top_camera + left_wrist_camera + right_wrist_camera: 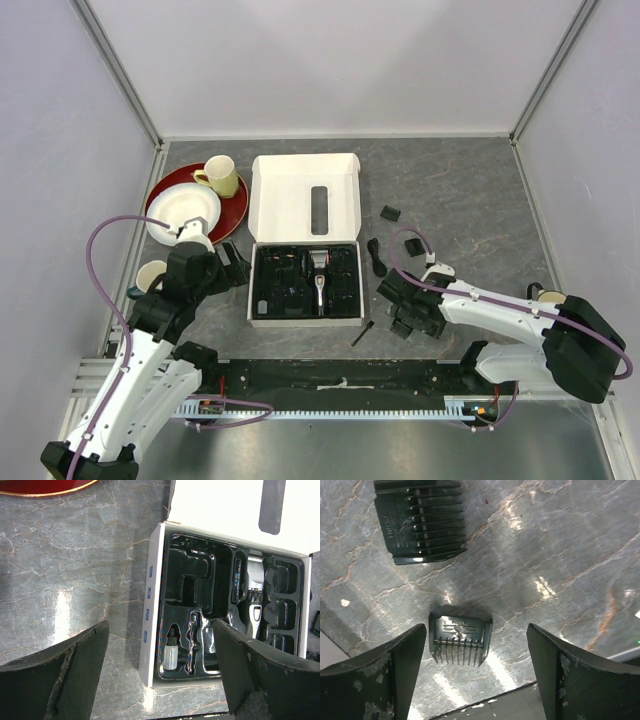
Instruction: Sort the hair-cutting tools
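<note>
The black-and-silver clipper (319, 280) (250, 595) lies in the black moulded tray (268, 290) of the white box. On the table to the right of the box lie two comb attachments (390, 213) (412, 245), a coiled cord (377, 256) and a thin brush (362, 333). My right gripper (402, 312) (476, 640) stands open over a small comb attachment (460, 637) lying flat between its fingers, closer to the left one. A larger comb (420, 520) lies beyond it. My left gripper (232, 268) (160, 630) hangs open above the box's left wall, holding nothing.
The box lid (305, 195) stands open at the back. A small white bottle (171, 655) sits in the tray. A red plate (240, 203) with a white bowl (185, 215) and a yellow cup (222, 177) stands at the back left. Another cup (150, 275) is beside my left arm.
</note>
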Available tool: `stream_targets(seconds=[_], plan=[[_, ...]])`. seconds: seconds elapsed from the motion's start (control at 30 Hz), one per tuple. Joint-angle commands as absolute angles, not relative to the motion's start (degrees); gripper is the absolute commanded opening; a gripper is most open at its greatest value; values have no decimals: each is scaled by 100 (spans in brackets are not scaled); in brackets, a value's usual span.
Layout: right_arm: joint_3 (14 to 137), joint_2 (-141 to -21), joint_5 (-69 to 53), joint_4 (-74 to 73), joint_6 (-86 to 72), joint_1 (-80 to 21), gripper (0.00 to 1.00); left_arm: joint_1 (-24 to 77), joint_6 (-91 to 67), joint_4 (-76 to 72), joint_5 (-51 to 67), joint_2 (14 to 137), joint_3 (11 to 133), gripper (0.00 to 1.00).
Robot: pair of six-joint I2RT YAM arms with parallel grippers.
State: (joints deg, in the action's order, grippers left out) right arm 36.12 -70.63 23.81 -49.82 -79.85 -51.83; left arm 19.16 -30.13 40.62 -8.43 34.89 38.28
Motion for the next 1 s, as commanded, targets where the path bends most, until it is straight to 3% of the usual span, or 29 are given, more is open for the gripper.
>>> stream_targets(seconds=[0.0,0.37,0.57,0.7,0.97], plan=[[3551,-7084,2162,-4500,-8191,-5142,89,1934,-3085,3938,-826,3498,3938,90],[3498,-7427,1995,-4447,-8297,-5106,81,1934,-3102,3946,-844,3445,3938,90],[3463,-7488,2083,-4421,-8288,-5089,63,1942,-3094,3937,-835,3437,3946,90],[3638,-7506,2162,-4438,-8025,-5098,45,1934,-3103,3937,-835,3419,3938,90],[4306,-7137,2698,-4702,-7419,-5089,29,1934,-3094,3938,-826,3428,3946,90]])
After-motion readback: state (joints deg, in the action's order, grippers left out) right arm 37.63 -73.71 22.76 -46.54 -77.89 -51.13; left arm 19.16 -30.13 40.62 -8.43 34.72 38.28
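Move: The near guard comb lies almost straight under the right hand's open fingers, about 1 cm to the left and 1 cm lower, level with it fore and aft. The second guard is some 6 cm ahead; the thin stick lies roughly 8 cm to the left and 1 cm nearer the base; the tool box's middle is about 17 cm left and 7 cm ahead. From the left hand, the near guard is some 28 cm right, 7 cm back and 15 cm below. Edging left and down by about 1 cm each, the right hand settles its open fingers on either side of the near guard comb, then holds its place while they close and pinch the guard by its two sides. With the grip kept, it starts up and forward, about 1 cm each way. ##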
